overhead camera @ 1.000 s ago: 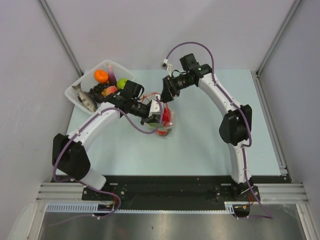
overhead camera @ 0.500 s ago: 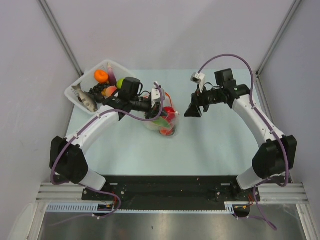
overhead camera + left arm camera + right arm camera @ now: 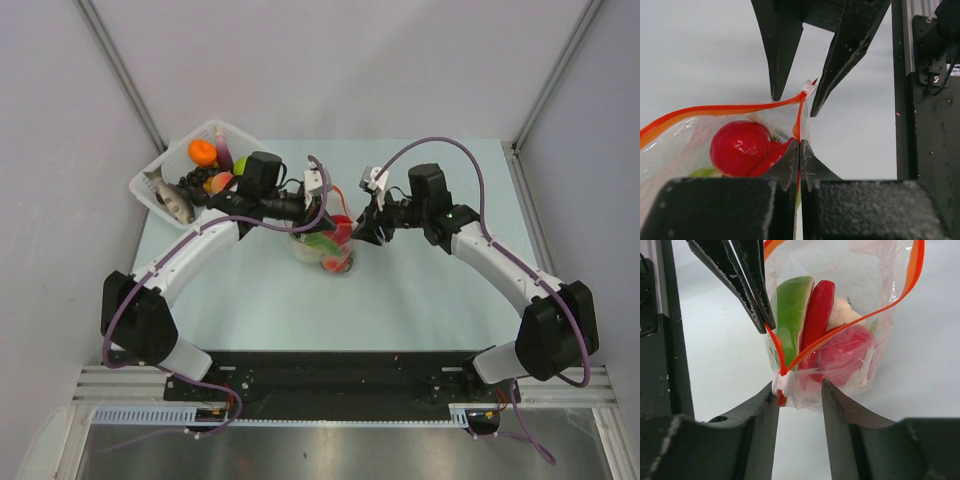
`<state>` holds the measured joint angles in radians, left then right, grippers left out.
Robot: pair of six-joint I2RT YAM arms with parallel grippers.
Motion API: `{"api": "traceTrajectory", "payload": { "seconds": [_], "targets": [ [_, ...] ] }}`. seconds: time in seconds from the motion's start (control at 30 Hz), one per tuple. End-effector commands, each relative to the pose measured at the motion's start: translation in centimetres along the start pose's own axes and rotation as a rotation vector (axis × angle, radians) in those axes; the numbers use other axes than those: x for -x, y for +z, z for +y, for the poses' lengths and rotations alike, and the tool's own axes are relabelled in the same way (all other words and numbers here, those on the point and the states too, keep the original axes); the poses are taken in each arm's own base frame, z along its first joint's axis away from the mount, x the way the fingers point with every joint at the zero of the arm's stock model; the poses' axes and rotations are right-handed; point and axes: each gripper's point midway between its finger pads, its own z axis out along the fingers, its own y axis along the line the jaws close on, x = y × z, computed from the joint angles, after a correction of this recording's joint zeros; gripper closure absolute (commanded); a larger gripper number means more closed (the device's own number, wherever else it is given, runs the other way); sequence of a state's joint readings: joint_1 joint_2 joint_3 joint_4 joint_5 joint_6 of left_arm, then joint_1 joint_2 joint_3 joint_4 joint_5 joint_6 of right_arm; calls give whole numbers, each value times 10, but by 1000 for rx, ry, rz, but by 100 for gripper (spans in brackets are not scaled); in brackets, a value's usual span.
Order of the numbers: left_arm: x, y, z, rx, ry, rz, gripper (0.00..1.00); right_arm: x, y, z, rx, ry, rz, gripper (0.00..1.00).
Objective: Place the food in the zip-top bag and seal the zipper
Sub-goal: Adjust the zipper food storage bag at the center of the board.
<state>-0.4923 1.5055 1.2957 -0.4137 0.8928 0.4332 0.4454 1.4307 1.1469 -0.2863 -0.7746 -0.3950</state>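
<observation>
The zip-top bag stands on the table between both arms, its mouth gaping. Inside are food pieces: a red tomato, a green vegetable, a red chili and white cauliflower. My left gripper is shut on the red-orange zipper close to its end. My right gripper is open, its fingers either side of the white slider at the bag's corner. The slider touches one finger; the other finger stands apart. From above, the left gripper and right gripper meet over the bag.
A white slatted basket at the back left holds an orange, a fish and other toy foods. The black rail with both arm bases runs along the near edge. Grey walls close in on both sides.
The right arm swung out to the right, then came back to the bag's corner, with its jaws narrower now. The left gripper kept its hold on the zipper strip and shifted slightly.
</observation>
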Motion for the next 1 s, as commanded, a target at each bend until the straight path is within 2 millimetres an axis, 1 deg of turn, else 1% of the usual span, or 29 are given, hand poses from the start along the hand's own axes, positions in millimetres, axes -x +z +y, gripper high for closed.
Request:
{"api": "traceTrajectory", "payload": {
  "seconds": [0.0, 0.1, 0.2, 0.23, 0.27, 0.3, 0.33, 0.37, 0.4, 0.43, 0.47, 0.53, 0.63, 0.67, 0.7, 0.73, 0.77, 0.83, 0.87, 0.93, 0.97],
  "targets": [
    [27, -3, -2, 8, 9, -65, 100, 29, -1, -10, -75, -115, -115, 65],
    [25, -3, -2, 13, -15, -69, 100, 29, 0, -10, -78, -139, -125, 78],
    [25, -3, 3, 21, -63, -82, 100, 23, -1, -8, -78, -162, -113, 81],
    [24, -4, 4, 23, -69, -81, 100, 21, 0, -8, -79, -162, -112, 83],
    [24, -3, 6, 24, -65, -79, 100, 24, -2, -8, -84, -172, -119, 86],
    [24, -3, 5, 18, -57, -78, 100, 25, -2, -8, -84, -177, -125, 94],
    [23, -3, 3, 8, -55, -70, 100, 28, -2, -8, -85, -185, -133, 99],
    [23, -4, 3, 4, -20, -68, 96, 29, -3, -7, -83, -192, -138, 100],
    [23, -6, 5, 9, 0, -68, 89, 30, -4, -6, -81, -197, -142, 100],
    [25, -9, 4, 1, 17, -73, 79, 31, -4, -6, -80, -203, -144, 100],
    [28, -13, 6, 5, 72, -82, 67, 30, -4, -5, -76, -207, -144, 100],
    [35, -20, 10, 28, 197, -82, 65, 30, -5, -4, -72, -218, -143, 100],
    [50, -19, 12, 37, 324, -80, 60, 30, -5, -1, -57, -223, -141, 100],
    [51, -15, 11, 28, 349, -68, 57, 29, -5, 1, -50, -226, -140, 100],
    [52, -13, 11, 22, 373, -57, 57, 29, -6, 1, -48, -236, -139, 100],
    [47, -8, 11, 7, 390, -32, 57, 27, -6, 2, -43, -232, -132, 100],
    [54, -6, 11, 4, 418, -35, 55, 26, -6, 3, -41, -232, -129, 100],
    [57, -2, 11, -5, 457, -34, 53, 24, -7, 5, -37, -230, -122, 100],
    [58, 1, 8, -19, 475, -35, 52, 24, -8, 5, -39, -227, -119, 100],
    [61, 4, 3, -52, 524, -25, 51, 24, -8, 5, -40, -221, -118, 100],
    [55, 13, 0, -79, 521, -10, 51, 23, -8, 5, -41, -219, -116, 100]
  ]
}}
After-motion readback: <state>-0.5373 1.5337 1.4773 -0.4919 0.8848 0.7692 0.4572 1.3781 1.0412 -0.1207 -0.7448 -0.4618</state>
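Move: The open right fingers straddle the white zipper slider of the bag, about 1 cm back and 1 cm to the left of that hand. The bagged food is some 2 cm ahead, 5 cm left and 7 cm below it. From the left hand, already shut on the orange zipper edge, the slider is about 5 cm to the right, level and neither ahead nor back, with the bagged food about 3 cm ahead, 1 cm right and 7 cm below. While the left hand still pinches the orange zipper edge, the right hand eases under 1 cm forward, shuts its fingers on the zipper tail right at the white slider and then holds there, rolling about 10 degrees. Only after that do the left fingers open to about half and let go of the zipper edge, the hand edging about 1 cm forward, then rising some 5 cm above the bag's mouth and drifting 2 cm right towards the right gripper, with a wrist roll of about 20 degrees. ##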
